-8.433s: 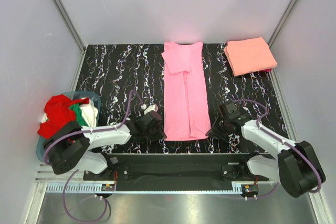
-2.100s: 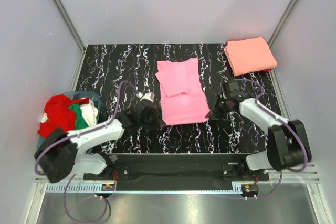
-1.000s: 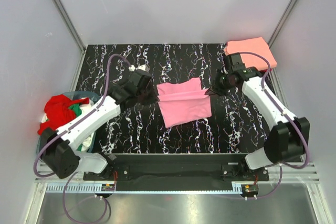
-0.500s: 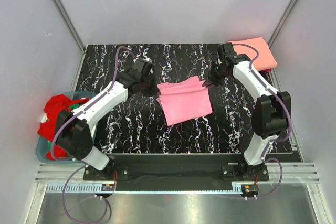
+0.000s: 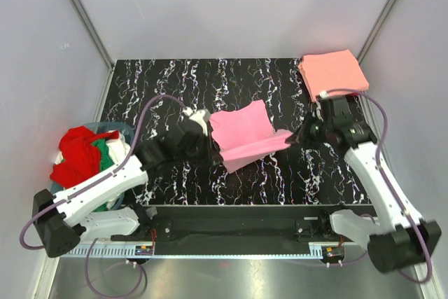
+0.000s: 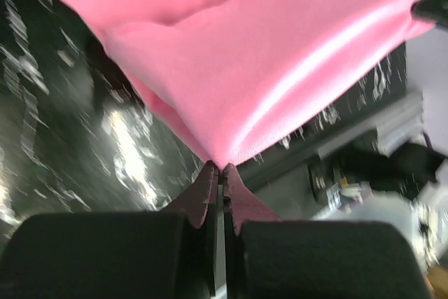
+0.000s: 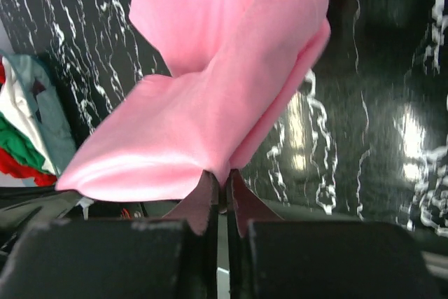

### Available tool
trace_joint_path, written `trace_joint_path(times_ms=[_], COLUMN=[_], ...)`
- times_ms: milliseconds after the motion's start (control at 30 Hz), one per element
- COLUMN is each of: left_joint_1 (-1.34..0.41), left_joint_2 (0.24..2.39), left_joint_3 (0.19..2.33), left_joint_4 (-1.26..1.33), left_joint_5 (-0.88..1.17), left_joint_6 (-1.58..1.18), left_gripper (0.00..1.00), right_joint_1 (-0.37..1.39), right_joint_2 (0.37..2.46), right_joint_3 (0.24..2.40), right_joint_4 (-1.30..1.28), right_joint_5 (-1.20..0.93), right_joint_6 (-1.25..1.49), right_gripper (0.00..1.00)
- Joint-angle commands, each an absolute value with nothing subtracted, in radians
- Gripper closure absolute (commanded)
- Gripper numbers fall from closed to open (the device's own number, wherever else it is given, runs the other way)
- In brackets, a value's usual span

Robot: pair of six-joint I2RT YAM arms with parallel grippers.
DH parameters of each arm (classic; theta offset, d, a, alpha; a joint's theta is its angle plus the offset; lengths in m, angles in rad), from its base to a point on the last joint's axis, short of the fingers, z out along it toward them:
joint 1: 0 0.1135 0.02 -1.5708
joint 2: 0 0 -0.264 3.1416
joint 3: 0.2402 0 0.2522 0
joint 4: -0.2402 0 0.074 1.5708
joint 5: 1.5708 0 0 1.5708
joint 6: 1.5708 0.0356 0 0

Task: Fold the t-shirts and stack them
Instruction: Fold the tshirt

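Note:
The pink t-shirt (image 5: 245,134), folded several times, hangs lifted above the middle of the black marbled table (image 5: 168,89). My left gripper (image 5: 208,146) is shut on its near-left corner, where the cloth (image 6: 266,68) pinches into the jaws (image 6: 221,170). My right gripper (image 5: 294,138) is shut on the right corner, the cloth (image 7: 210,96) bunching at the fingertips (image 7: 224,176). A folded salmon-orange t-shirt (image 5: 332,73) lies at the far right corner. Red, green and white t-shirts (image 5: 87,152) are heaped in the basket at the left.
The round blue-grey basket (image 5: 59,197) sits off the table's left edge by the left arm's base. White walls enclose the table on three sides. A black rail (image 5: 238,225) runs along the near edge.
Both arms have risen with the pink t-shirt, lifting it off the table. The right gripper moved closer to the salmon-orange stack.

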State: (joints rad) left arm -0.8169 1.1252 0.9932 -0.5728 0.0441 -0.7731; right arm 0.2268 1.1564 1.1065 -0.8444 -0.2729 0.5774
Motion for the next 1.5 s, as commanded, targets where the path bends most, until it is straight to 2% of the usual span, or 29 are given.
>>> trace_joint_path(times_ms=[0,200,367,667,1100,1467], left_joint_1=[-0.949,-1.116,-1.126,-1.066,-0.734,-0.554], left_joint_2=[1.048,1.02,1.051,1.155,1.336,1.529], left_joint_3=[0.875,0.726,0.745,0.994,1.071,1.245], left_joint_4=[-0.588,-0.548,-0.538,-0.709,-0.614,-0.626], left_joint_5=[-0.064,-0.129,-0.132,-0.198,0.018,0.118], left_joint_6=[-0.909,-1.052,-1.045,-0.93,-0.733,-0.615], left_gripper=[1.0,1.0,1.0,1.0,1.0,1.0], right_joint_1=[0.212,0.212,0.212,0.212,0.213,0.213], right_joint_2=[0.998,0.83,0.799,1.018,1.414,1.724], right_joint_3=[0.968,0.747,0.79,0.978,1.245,1.54], right_joint_4=[-0.87,-0.9,-0.933,-0.891,-0.818,-0.83], right_joint_5=[-0.247,-0.261,-0.203,-0.17,-0.137,-0.149], right_joint_6=[0.63,0.679,0.703,0.677,0.58,0.535], right_gripper=[1.0,1.0,1.0,1.0,1.0,1.0])
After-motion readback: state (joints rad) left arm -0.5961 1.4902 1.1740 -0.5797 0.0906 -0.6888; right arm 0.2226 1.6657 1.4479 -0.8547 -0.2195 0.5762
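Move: Both hands already hold the t-shirt's near hem, stretched above the table. The shirt's flat far part lies about 14 cm ahead of the left hand, 9 cm to its right and some 14 cm below; from the right hand it is about 7 cm ahead, 18 cm left and equally far below. The folded orange stack lies some 26 cm ahead and 16 cm right of the right hand; the laundry bin is roughly 48 cm left and 3 cm back of the left hand. Keeping the hem pinched and stretched between them, both hands first swing back towards the bases by about 10 cm while sinking 7 or 8 cm, away from the shirt's far part. They then reverse and carry the hem forward by nearly 20 cm, low over the lying shirt towards its far part, finishing a little higher than their lowest point, with only slight wrist turns and the fingers still shut. ##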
